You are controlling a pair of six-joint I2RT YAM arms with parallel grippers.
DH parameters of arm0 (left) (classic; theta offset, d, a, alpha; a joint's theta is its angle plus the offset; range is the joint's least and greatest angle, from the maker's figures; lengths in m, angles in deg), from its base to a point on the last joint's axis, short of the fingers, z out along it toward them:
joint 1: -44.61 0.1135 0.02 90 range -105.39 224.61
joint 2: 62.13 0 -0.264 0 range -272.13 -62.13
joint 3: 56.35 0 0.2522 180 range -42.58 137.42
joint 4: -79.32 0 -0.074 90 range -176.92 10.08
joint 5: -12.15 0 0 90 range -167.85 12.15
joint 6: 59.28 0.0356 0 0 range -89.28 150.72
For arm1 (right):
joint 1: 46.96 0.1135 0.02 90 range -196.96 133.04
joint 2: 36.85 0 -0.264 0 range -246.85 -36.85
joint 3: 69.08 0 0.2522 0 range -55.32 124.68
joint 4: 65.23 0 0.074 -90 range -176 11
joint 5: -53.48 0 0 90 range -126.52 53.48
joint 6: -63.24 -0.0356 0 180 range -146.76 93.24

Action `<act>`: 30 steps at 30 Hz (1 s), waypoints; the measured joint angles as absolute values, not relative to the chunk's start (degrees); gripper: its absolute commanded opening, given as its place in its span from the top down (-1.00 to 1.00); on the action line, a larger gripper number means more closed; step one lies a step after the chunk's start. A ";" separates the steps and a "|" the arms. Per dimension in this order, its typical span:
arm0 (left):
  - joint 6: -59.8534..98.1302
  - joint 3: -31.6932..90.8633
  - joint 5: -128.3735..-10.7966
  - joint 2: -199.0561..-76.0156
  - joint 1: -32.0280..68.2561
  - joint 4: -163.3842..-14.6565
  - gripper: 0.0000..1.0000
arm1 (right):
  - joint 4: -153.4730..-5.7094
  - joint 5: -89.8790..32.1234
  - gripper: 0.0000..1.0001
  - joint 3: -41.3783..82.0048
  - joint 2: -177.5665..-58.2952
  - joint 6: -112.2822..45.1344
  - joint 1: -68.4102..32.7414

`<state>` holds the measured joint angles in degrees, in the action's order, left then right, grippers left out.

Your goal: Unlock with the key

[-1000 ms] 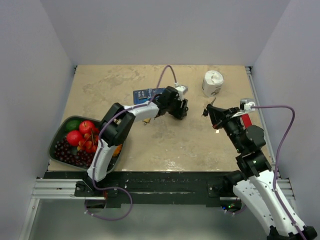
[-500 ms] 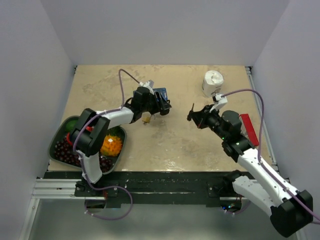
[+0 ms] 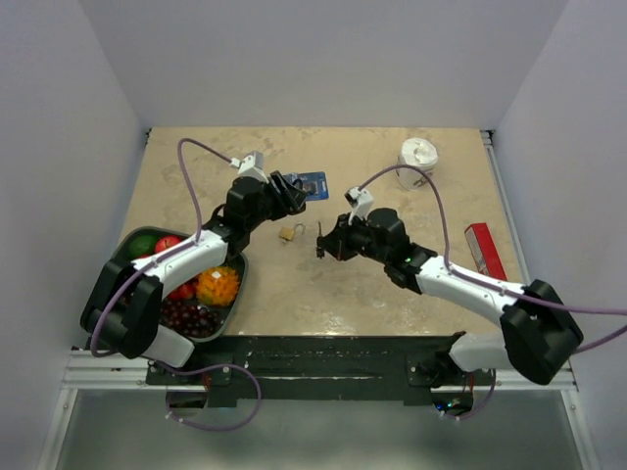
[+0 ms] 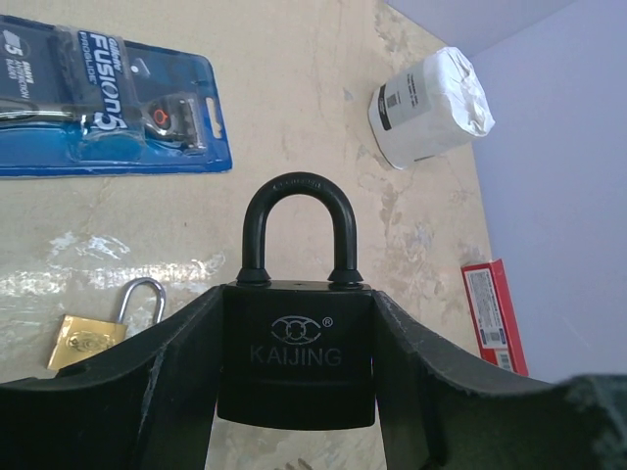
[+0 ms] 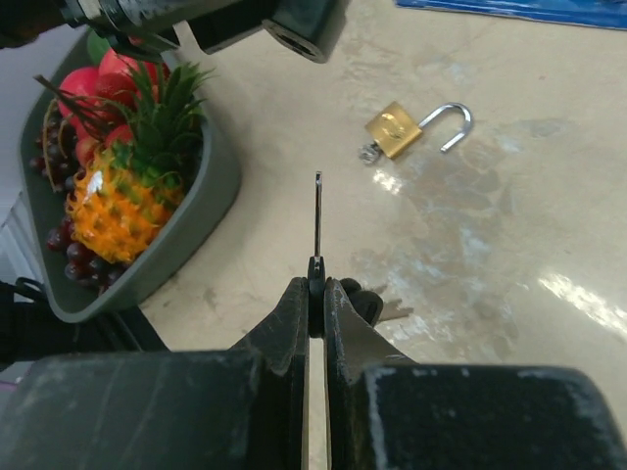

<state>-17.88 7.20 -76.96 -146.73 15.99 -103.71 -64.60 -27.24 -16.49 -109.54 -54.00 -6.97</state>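
Note:
A black padlock (image 4: pixel 294 343) with its shackle closed is clamped by its body between the fingers of my left gripper (image 4: pixel 294 367), held above the table. From above, that gripper (image 3: pixel 285 193) sits left of centre near the back. My right gripper (image 5: pixel 315 284) is shut on the black head of the key (image 5: pixel 317 211), whose thin silver blade sticks up, crosswise to the fingers. Another key of the bunch (image 5: pixel 377 308) hangs beside the right finger. In the top view the key (image 3: pixel 319 247) points up the picture, a short way right of and below the padlock.
A small brass padlock (image 3: pixel 289 233) with an open shackle lies on the table between the grippers. A blue razor pack (image 3: pixel 310 184) is behind it, a white roll (image 3: pixel 418 163) at back right, a red box (image 3: pixel 486 250) at right. The fruit tray (image 3: pixel 238 272) is at left.
The left arm swung left with the black padlock. The right arm reached from the right side to the table's middle, carrying the key toward the padlock.

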 measured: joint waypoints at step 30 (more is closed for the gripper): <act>-12.83 5.56 -79.74 -144.59 15.97 -101.79 1.00 | -61.41 -10.21 1.00 -1.45 -128.07 -59.14 -6.93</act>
<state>-12.83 5.56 -79.74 -144.59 15.97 -101.79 -61.41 -10.21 -1.45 -128.07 -59.14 -6.93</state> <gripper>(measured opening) 0.599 0.037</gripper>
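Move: My right hand holds the key blade-up; the black padlock it is meant for sits in my left hand, roughly 9 cm ahead of my right hand, 9 cm to its left and 3 cm higher. From my left hand the key is about 8 cm back, 9 cm right and slightly lower. The brass padlock lies about 9 cm ahead of my right hand, 10 cm left and 16 cm down; the blue razor pack is 15 cm beyond that padlock. I swing my right hand about 7.5 cm left, fast at first and then easing, bringing the pinched key in under my left gripper towards the black padlock. The hand turns some 15 degrees counter-clockwise, tips slightly down, and dips a couple of centimetres before rising again. My left hand keeps its grip on the padlock, drifting barely 1.5 cm left. ##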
